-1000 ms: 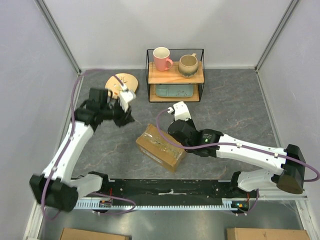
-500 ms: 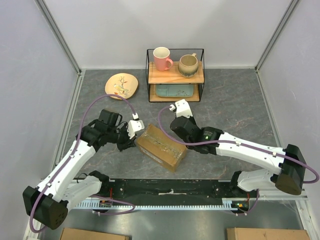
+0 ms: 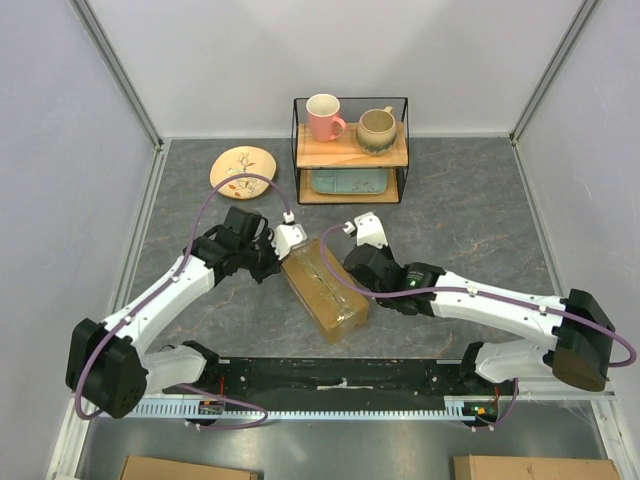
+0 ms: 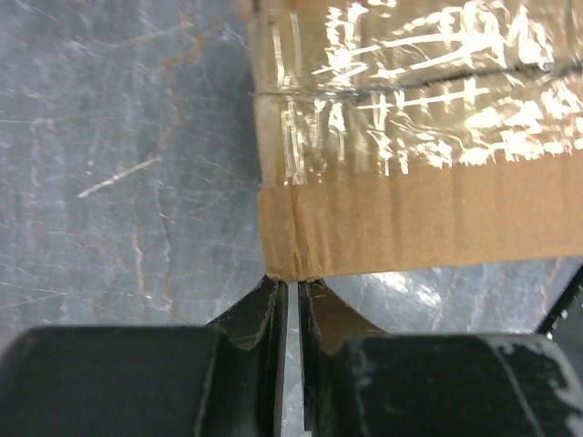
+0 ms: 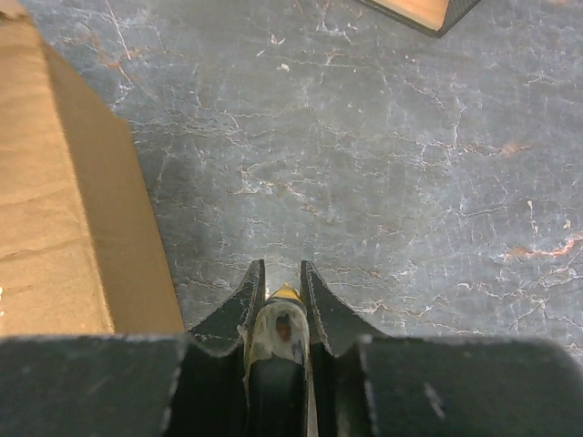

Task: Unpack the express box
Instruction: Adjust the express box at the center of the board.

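The express box [image 3: 325, 290], a brown carton with shiny clear tape along its top seam, lies on the grey table between my arms. In the left wrist view its taped top [image 4: 410, 118] fills the upper right. My left gripper [image 3: 288, 250] is at the box's far-left end; its jaws [image 4: 290, 284] stand almost together with only a thin slit and nothing between them, tips against the box's lower corner. My right gripper [image 3: 348, 255] sits just right of the box, shut on a black tool with a yellow tip [image 5: 284, 293]. The box's side [image 5: 64, 200] shows at that view's left.
A wire shelf [image 3: 350, 150] stands at the back with a pink mug [image 3: 323, 116], a beige mug [image 3: 377, 128] and a teal tray [image 3: 347, 181]. A wooden plate [image 3: 243, 166] lies to its left. Plain cardboard boxes [image 3: 180, 468] [image 3: 515, 468] sit below the table edge.
My left arm has swung from beside the plate to the box's far-left end, its jaws closing. The box has turned, its far end shifting right. The right gripper has hardly moved.
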Motion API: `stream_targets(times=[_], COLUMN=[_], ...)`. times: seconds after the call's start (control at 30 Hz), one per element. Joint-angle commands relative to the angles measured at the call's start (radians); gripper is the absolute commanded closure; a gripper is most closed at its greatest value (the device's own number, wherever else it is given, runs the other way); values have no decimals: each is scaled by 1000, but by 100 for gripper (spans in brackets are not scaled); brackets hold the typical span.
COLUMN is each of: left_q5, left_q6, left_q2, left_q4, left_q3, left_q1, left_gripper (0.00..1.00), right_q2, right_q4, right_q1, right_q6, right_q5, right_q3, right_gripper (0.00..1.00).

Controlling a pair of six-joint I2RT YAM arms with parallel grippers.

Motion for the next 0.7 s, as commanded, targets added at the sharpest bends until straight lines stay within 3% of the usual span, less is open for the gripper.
stream_targets(times=[0.0,0.2,0.4,0.5,0.53,0.67], left_q5=[-55,-3,126,178,193,256], left_q6=[-48,-87,-58,-50,-57,-145], left_q2=[38,69,-24,-61,-66,-12], left_q4=[130,116,-83,-158,-160,-105], left_q3=[70,110,182,236,251,262], left_q1=[-1,16,120,140,140,140], left_gripper=[86,82,67,54,46,40], right_q2=[-77,-106,-117,-84,-71,-41], right_q4=[14,-9,103,184,207,373], right_q1=[3,2,2,2,2,12], right_q6=[24,-28,-109,-134,-140,-168], right_q5=[9,87,87,53,46,3], right_q3=[20,86,174,203,210,211], right_gripper=[100,100,100,100,100,100])
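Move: At the left fingertips is the far left corner of the express box, whose middle lies about 11 cm to the left hand's right, 4 cm back and a few centimetres lower. From that hand the plate is roughly 22 cm ahead and 7 cm left, the shelf some 20 cm ahead and 16 cm right. From the right hand, still holding the box cutter, the box's middle is about 12 cm left, 8 cm back and some 5 cm down. Pushing forward about 3 cm with nearly shut fingertips against the far left corner of the express box, the left hand swings that end round, then comes off it, rising about 8 cm while its fingers open to over half. The right hand lifts some 12 cm, drifting left and forward late on, tipping its fingers up and keeping its grip on the box cutter. ##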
